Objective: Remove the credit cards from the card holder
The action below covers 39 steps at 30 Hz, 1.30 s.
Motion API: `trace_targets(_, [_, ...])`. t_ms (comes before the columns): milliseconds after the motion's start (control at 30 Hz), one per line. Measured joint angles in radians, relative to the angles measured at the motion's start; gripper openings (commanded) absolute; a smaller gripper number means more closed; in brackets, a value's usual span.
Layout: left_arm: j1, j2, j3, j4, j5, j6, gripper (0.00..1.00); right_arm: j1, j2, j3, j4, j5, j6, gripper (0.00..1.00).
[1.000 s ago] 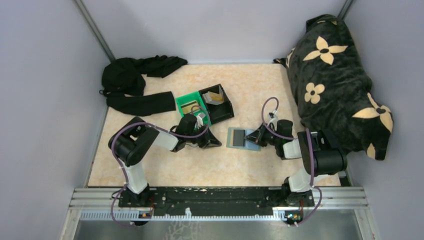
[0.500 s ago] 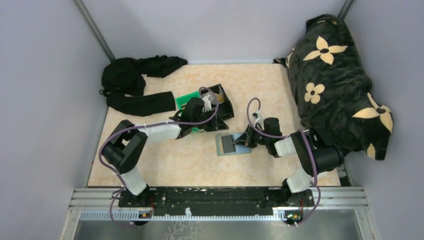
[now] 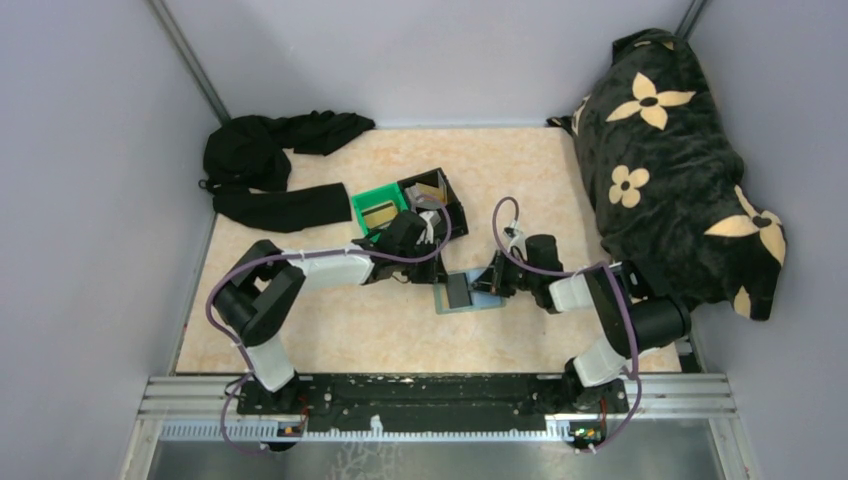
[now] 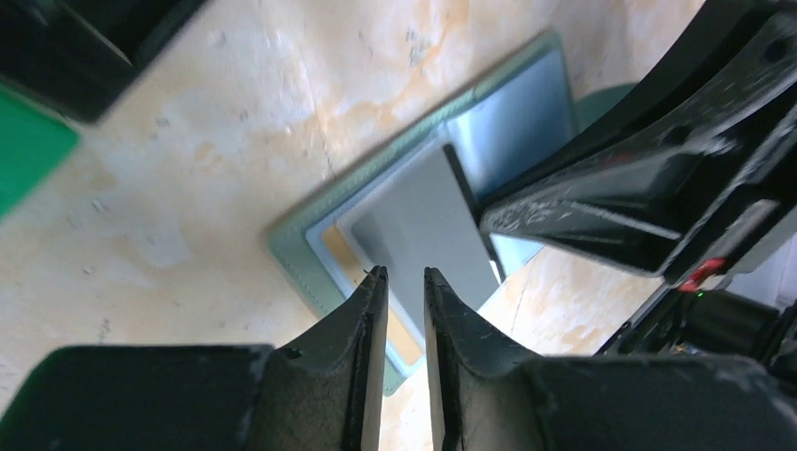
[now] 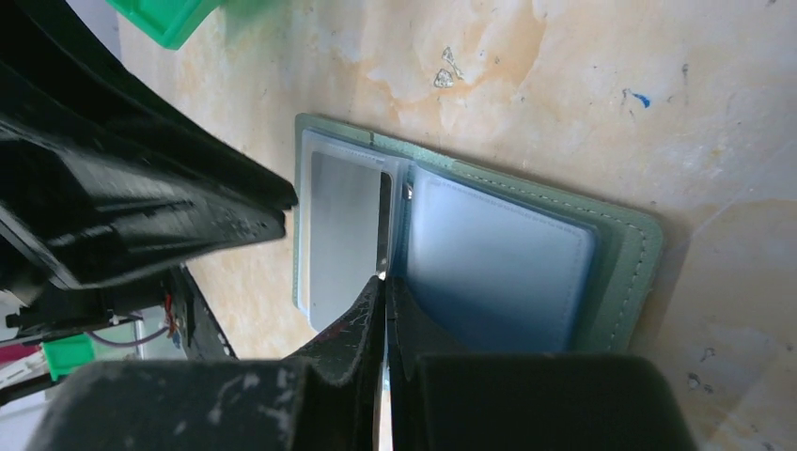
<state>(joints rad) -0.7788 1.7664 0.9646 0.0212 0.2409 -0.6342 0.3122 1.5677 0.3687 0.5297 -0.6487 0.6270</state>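
Note:
The card holder [image 3: 462, 292] lies open on the table; its grey-blue panels [image 5: 498, 258] show in the right wrist view. A pale grey credit card [image 4: 423, 211] sits in its left sleeve, with a tan-gold card edge [image 4: 340, 252] under it. My left gripper [image 4: 402, 274] hovers just over that grey card, its jaws a narrow gap apart with nothing between them. My right gripper [image 5: 385, 280] is shut, tips on the holder's middle fold; I cannot tell whether it pinches a sleeve. In the top view the left gripper [image 3: 437, 270] and right gripper [image 3: 490, 287] flank the holder.
A green bin [image 3: 358, 200] holds a tan-gold card [image 3: 378, 214], and beside it a black bin [image 3: 455, 218] holds another card [image 3: 432, 190]. Black cloth [image 3: 265, 170] lies at the back left. A black flowered cushion [image 3: 670, 150] fills the right side.
My left gripper swung toward the bins, then came back to the card holder's left edge. The right gripper slid the holder a little left and nearer.

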Motion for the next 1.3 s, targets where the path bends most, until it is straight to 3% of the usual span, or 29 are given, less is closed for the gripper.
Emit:
trace_targets(100, [-0.023,0.003,-0.028,-0.005,-0.005,-0.003,0.26,0.0,-0.003,0.003,-0.008,0.006,-0.008,0.07])
trace_targets(167, [-0.031,0.005,-0.037,0.002,-0.003,-0.011,0.26,0.0,-0.003,0.007,-0.012,0.008,-0.01,0.0])
trace_targets(567, [-0.034,0.012,-0.042,0.023,-0.002,-0.027,0.26,-0.002,-0.028,0.006,-0.03,0.028,-0.022,0.0])
trace_targets(933, [-0.034,0.012,-0.042,0.025,-0.002,-0.027,0.26,-0.097,-0.037,-0.018,0.0,0.002,-0.006,0.0])
trace_targets(967, [-0.034,0.012,-0.042,0.025,-0.002,-0.027,0.27,-0.097,-0.037,-0.018,0.001,-0.001,-0.006,0.03])
trace_targets(1133, [-0.035,0.004,-0.043,0.019,-0.006,-0.026,0.28,-0.091,-0.049,-0.016,-0.026,-0.004,-0.016,0.36])
trace_targets(1300, [-0.037,-0.024,-0.011,-0.071,-0.058,-0.002,0.32,-0.015,-0.147,0.043,-0.18,0.098,-0.085,0.43])
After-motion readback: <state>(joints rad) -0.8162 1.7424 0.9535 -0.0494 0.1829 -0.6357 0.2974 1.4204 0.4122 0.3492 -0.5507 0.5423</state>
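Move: At the middle slot of the open card holder, the closed right fingers have the grey card's centre about 5 cm to their left and 1 cm back, 1 cm lower; the blue pocket lies about 1 cm to the right and 1 cm back. The black bin is some 17 cm ahead and 9 cm left. For the left hand, the holder's left edge is about 3 cm back and 3 cm below; the grey card is 2 cm back and 4 cm right. Parting only slightly and shutting again by the grey card's right edge, the right fingers then travel about 2.5 cm right and 1.5 cm forward over the blue pocket, before they open nearly half and rise some 1.5 cm, edging back left. The left hand settles back and down about 2 cm onto the holder's left edge, stays there partly open, and just starts to rise. ##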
